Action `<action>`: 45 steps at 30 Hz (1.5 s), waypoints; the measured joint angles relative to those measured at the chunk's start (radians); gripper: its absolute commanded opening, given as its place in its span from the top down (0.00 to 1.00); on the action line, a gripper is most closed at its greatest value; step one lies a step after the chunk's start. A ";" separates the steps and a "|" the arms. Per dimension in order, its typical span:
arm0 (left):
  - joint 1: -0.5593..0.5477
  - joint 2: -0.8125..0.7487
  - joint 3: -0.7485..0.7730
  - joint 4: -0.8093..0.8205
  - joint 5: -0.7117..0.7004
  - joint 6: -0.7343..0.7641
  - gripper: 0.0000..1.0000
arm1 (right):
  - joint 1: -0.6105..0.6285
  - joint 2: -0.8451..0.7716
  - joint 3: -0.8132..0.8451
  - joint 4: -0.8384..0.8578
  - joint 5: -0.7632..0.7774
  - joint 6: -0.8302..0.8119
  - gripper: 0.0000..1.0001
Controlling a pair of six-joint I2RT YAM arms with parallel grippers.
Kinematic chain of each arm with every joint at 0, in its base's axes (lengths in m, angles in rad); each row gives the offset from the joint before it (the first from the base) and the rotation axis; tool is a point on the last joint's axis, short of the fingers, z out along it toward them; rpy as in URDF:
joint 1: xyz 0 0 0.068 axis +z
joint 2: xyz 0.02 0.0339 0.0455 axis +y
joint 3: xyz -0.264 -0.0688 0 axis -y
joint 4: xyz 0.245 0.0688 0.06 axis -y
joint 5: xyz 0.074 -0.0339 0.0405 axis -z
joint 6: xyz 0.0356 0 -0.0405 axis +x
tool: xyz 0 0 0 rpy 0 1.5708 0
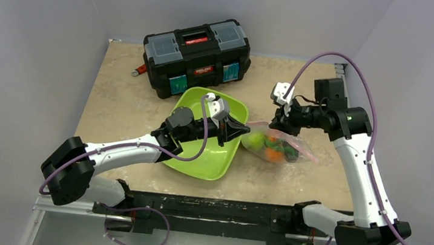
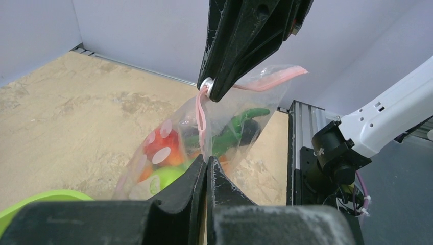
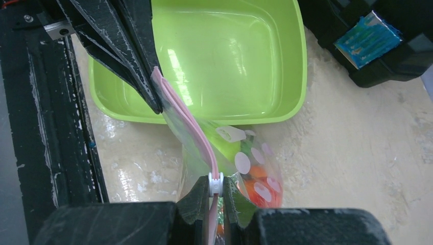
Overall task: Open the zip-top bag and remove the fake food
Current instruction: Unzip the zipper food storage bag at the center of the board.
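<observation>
The zip-top bag (image 1: 285, 143) hangs between my two grippers, just right of the tray, its body sagging toward the table. Fake food (image 1: 271, 148) fills it: red, orange and green pieces (image 2: 162, 148) behind the clear plastic (image 3: 258, 184). My left gripper (image 1: 243, 130) is shut on one end of the pink zip strip (image 2: 200, 115), fingertips pinched together (image 2: 207, 162). My right gripper (image 1: 278, 121) is shut on the white zip slider (image 3: 216, 184), which also shows in the left wrist view (image 2: 207, 84). Between the two grips the strip's two edges have parted slightly.
A lime-green tray (image 1: 211, 158) lies under my left gripper, and its bare inside (image 3: 230, 56) fills the right wrist view. A black toolbox (image 1: 197, 56) stands behind it at the table's far side. The black base rail (image 1: 211, 210) runs along the near edge.
</observation>
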 measured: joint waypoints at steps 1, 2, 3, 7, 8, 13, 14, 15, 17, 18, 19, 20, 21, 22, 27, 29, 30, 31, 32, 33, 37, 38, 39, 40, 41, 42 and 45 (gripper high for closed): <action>0.001 0.000 0.000 0.002 0.003 0.000 1.00 | -0.003 0.000 0.005 -0.004 0.004 -0.003 1.00; 0.002 0.000 0.000 0.003 0.005 -0.001 1.00 | -0.006 0.000 0.010 -0.008 0.006 -0.005 1.00; 0.002 0.000 0.000 0.004 0.006 -0.002 1.00 | -0.008 0.001 0.016 -0.015 0.011 -0.007 1.00; 0.002 0.000 0.000 0.011 0.007 -0.003 1.00 | -0.030 0.009 0.042 -0.042 0.024 -0.024 1.00; 0.002 0.000 0.000 0.012 0.007 -0.003 1.00 | -0.036 0.013 0.048 -0.048 0.024 -0.027 1.00; 0.002 0.000 0.000 0.014 0.006 -0.003 1.00 | -0.061 0.021 0.055 -0.056 0.028 -0.048 1.00; 0.002 0.000 0.000 0.014 0.006 -0.003 1.00 | -0.066 0.021 0.057 -0.061 0.028 -0.051 1.00; 0.002 0.000 0.000 0.014 0.005 -0.003 1.00 | -0.072 0.021 0.058 -0.065 0.027 -0.057 1.00; 0.002 0.000 0.000 0.014 0.005 -0.003 1.00 | -0.087 0.021 0.059 -0.075 0.026 -0.069 1.00; 0.002 0.000 0.000 0.014 0.005 -0.003 1.00 | -0.093 0.021 0.059 -0.079 0.025 -0.074 1.00; 0.002 0.000 0.000 0.014 0.005 -0.003 1.00 | -0.099 0.022 0.059 -0.084 0.024 -0.078 1.00; 0.002 0.000 0.000 0.014 0.005 -0.004 1.00 | -0.105 0.022 0.059 -0.089 0.023 -0.084 1.00; 0.002 0.000 0.000 0.014 0.005 -0.004 1.00 | -0.110 0.024 0.059 -0.093 0.023 -0.089 1.00; 0.002 0.000 0.000 0.014 0.005 -0.004 1.00 | -0.114 0.026 0.060 -0.098 0.023 -0.095 1.00; 0.002 0.000 -0.002 0.014 -0.004 -0.010 1.00 | -0.134 0.034 0.064 -0.108 0.021 -0.114 1.00; 0.002 0.000 -0.002 0.014 -0.007 -0.010 1.00 | -0.141 0.034 0.064 -0.109 0.019 -0.121 1.00; 0.002 0.000 -0.002 0.014 -0.010 -0.010 1.00 | -0.144 0.034 0.065 -0.110 0.019 -0.123 1.00; 0.002 0.000 -0.002 0.014 -0.011 -0.010 1.00 | -0.146 0.034 0.066 -0.112 0.019 -0.126 1.00; 0.002 0.000 -0.002 0.015 -0.014 -0.010 1.00 | -0.149 0.034 0.066 -0.114 0.019 -0.129 1.00; 0.002 0.000 -0.003 0.015 -0.017 -0.010 1.00 | -0.151 0.034 0.068 -0.118 0.019 -0.131 1.00; 0.002 0.000 -0.012 0.019 -0.026 -0.010 1.00 | -0.159 0.034 0.068 -0.130 0.019 -0.139 1.00; 0.002 0.000 -0.014 0.019 -0.028 -0.010 1.00 | -0.161 0.034 0.068 -0.132 0.019 -0.140 1.00; 0.002 0.000 -0.014 0.018 -0.029 -0.009 1.00 | -0.163 0.034 0.068 -0.134 0.019 -0.142 1.00; 0.002 0.000 -0.014 0.018 -0.032 -0.009 1.00 | -0.166 0.034 0.069 -0.135 0.019 -0.143 1.00; 0.002 0.000 -0.014 0.018 -0.032 -0.009 1.00 | -0.169 0.035 0.071 -0.137 0.019 -0.145 1.00; 0.002 0.000 -0.014 0.018 -0.034 -0.009 1.00 | -0.171 0.038 0.073 -0.138 0.019 -0.146 1.00; 0.002 0.000 -0.016 0.019 -0.042 -0.008 1.00 | -0.180 0.042 0.077 -0.143 0.020 -0.151 1.00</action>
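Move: Some 19 cm to the right and 9 cm back of the right fingers, a little lower, is the closed end of the bag's zipper, where the slider they already grip is being taken. The fake food in the bag sits about 12 cm under them; the green tray's middle is some 23 cm left, 4 cm ahead and 17 cm down. From the left fingers, shut on the opened end, the slider is about 8 cm right, 1 cm ahead and 4 cm up. Drawing the pinched slider along the zipper, the right hand goes about 5 cm to its right, away from the left hand, edging slightly forward and slowing over the second half, with only a slight wrist turn. The left hand keeps its pinch on the near end of the zip and stays practically in place as the anchor. ##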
